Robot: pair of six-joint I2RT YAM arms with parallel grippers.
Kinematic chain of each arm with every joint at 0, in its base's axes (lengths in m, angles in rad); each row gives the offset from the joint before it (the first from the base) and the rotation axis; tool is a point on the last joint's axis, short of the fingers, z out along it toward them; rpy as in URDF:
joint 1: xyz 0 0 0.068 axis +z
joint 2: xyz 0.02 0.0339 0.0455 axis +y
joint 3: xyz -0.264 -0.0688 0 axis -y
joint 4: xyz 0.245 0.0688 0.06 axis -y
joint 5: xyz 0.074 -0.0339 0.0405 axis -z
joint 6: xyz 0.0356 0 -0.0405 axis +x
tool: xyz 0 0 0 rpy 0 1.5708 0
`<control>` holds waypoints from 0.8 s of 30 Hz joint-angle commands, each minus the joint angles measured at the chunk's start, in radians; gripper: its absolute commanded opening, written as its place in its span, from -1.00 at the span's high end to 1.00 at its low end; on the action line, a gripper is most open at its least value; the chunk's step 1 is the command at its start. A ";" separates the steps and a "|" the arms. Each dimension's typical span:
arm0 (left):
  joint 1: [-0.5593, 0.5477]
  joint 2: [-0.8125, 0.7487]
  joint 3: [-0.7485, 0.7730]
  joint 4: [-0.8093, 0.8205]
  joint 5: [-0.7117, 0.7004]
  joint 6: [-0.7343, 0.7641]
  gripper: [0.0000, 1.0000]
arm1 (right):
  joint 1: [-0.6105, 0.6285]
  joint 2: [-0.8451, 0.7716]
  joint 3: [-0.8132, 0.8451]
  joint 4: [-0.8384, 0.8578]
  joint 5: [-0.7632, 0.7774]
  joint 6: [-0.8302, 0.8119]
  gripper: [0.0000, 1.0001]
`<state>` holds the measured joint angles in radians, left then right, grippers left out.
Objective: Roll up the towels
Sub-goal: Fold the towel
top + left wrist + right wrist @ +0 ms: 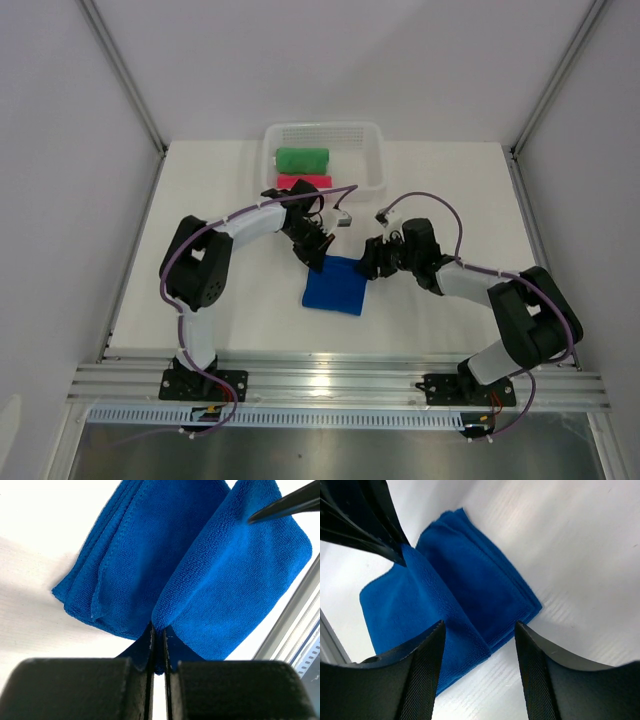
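A folded royal blue towel (335,286) lies on the white table in front of both arms. My left gripper (314,256) is shut on the blue towel (210,575) at its far left corner, and the pinched fold rises between the two fingers (149,645). My right gripper (371,258) stands open over the blue towel (445,610), at its far right edge, with nothing clamped between its fingertips (437,635). A rolled green towel (302,159) and a pink towel (303,183) lie in the white basket (372,150) at the back.
The white mesh basket stands at the table's far edge, just behind the left arm's wrist. A metal rail (330,385) runs along the near edge by the arm bases. White walls close in on both sides.
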<state>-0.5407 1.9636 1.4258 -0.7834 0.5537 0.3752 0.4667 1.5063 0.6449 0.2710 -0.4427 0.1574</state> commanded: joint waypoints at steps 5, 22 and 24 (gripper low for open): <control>0.008 -0.068 0.009 0.018 0.026 0.013 0.98 | -0.013 0.046 0.018 0.056 -0.149 0.008 -0.17; 0.008 -0.252 -0.125 -0.164 0.139 0.166 0.99 | 0.053 -0.125 0.045 -0.231 -0.363 -0.036 1.00; 0.008 -0.308 -0.165 -0.249 0.172 0.201 0.99 | 0.108 -0.171 0.047 -0.324 -0.375 -0.050 1.00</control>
<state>-0.5407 1.7691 1.3006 -0.8932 0.6395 0.4736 0.5114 1.4197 0.6518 0.0956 -0.7502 0.1463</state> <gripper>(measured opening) 0.057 0.022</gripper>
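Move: The right hand, open, has the right end of the blue towel's raised far fold about 2 cm back, 2 cm to its left and 1 cm below; the towel's near right corner is some 11 cm back and 2 cm left. The left hand already pinches the fold's left end; the near left corner it is taken towards lies roughly 10 cm back, 4 cm left and 2 cm lower. The red roll is about 23 cm ahead of that hand, 3 cm left, about level. Back and a little left and down, the right hand eases onto the towel's fold and shuts its fingers on that end, while the left keeps its pinch nearly still. Then both draw back about 5 cm, rising some 3 cm and drifting left, carrying the fold over the towel towards its near edge; the right wrist turns roughly 20 degrees, mainly counter-clockwise. ##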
